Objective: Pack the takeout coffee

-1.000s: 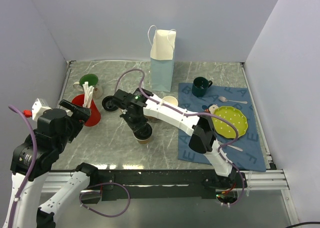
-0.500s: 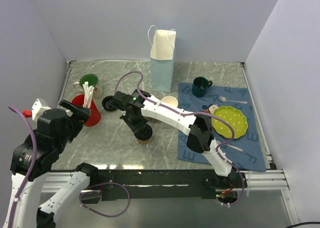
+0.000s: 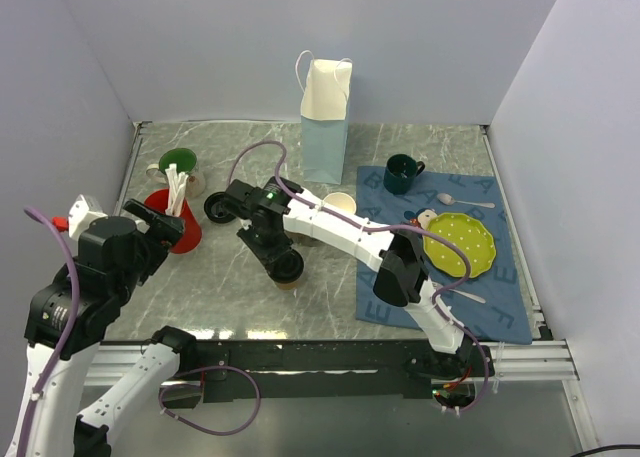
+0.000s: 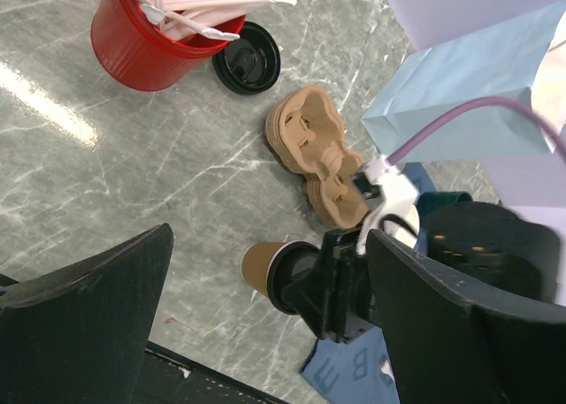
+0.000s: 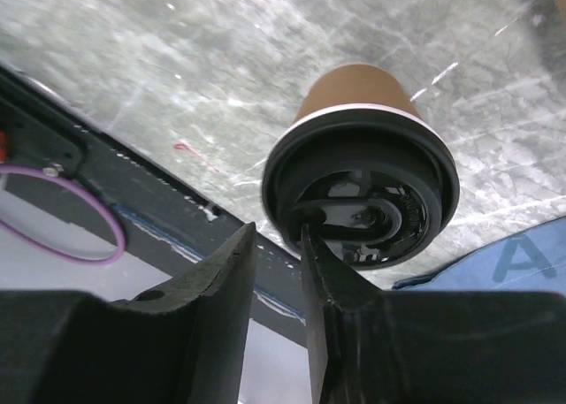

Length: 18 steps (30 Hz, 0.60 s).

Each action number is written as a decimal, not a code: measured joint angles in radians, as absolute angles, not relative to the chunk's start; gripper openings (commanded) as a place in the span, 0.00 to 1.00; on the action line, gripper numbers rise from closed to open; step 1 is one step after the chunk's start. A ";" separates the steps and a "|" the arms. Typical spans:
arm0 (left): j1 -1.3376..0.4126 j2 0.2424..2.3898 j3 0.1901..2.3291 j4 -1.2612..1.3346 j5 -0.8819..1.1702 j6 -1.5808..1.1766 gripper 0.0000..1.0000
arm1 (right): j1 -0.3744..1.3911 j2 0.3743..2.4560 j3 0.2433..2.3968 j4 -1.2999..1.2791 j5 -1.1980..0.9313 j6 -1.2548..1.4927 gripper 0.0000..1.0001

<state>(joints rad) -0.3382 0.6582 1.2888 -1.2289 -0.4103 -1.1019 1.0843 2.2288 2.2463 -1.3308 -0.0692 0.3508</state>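
Note:
The takeout coffee (image 3: 287, 268), a tan paper cup (image 5: 354, 95) with a black lid (image 5: 363, 192), stands on the marble table near the middle front. My right gripper (image 3: 279, 254) hangs right over it. In the right wrist view its jaws (image 5: 272, 236) stand a little apart, straddling the lid's near rim, one fingertip resting on the lid top, with a gap showing between them. My left gripper (image 3: 150, 217) is raised at the left, wide open and empty; its view shows the cup (image 4: 265, 264) below and between its fingers.
A pale blue paper bag (image 3: 325, 127) stands at the back. A red cup with straws (image 3: 175, 225), a loose black lid (image 3: 218, 208) and a tan cup carrier (image 4: 314, 152) lie left of centre. A second paper cup (image 3: 340, 205), green mug (image 3: 402, 174) and yellow plate (image 3: 460, 242) sit to the right.
The right gripper's jaws have parted on the lid and its wrist has edged slightly left. The cup stays in place. The left arm has barely shifted.

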 measured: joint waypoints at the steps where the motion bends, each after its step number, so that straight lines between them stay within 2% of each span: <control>1: -0.338 0.659 1.284 -1.225 -0.407 -1.096 0.97 | 1.084 2.229 2.260 -1.332 -0.072 0.351 0.36; 6: -0.338 0.670 1.235 -1.197 -0.361 -1.053 0.99 | 1.072 2.209 2.278 -1.319 -0.097 0.355 0.40; 9: -0.338 0.682 1.192 -1.166 -0.309 -1.021 0.95 | 1.043 2.159 2.226 -1.290 -0.124 0.358 0.43; 18: -0.338 0.702 0.956 -0.973 -0.023 -0.950 0.70 | 0.830 1.880 1.853 -1.145 -0.268 0.313 0.61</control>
<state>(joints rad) -0.3382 0.7021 0.9562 -0.9733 -0.0227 -0.9501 0.8299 1.8801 1.8534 -1.1446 -0.2680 0.3130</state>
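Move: The lidded coffee cup stands about 20 cm to the left gripper's right, 2 cm ahead and some 23 cm below. From the right gripper, which is just at the lid's edge, the cup's middle is about 2 cm ahead, 3 cm right and 5 cm down. Ahead of the cup by about 12 cm sits the cardboard carrier; the spare black lid lies roughly 15 cm left of the carrier, the cup stack about 14 cm right of it. Lift the right gripper clear of the lidded cup, then swing it right and forward over some 8 cm, still climbing and opening its fingers wider, to free the space. Meanwhile bring the left gripper down about 9 cm and nearly as far right towards the cup, turning it some 20 degrees clockwise, tipping it slightly further down and starting to narrow its wide-open fingers. ##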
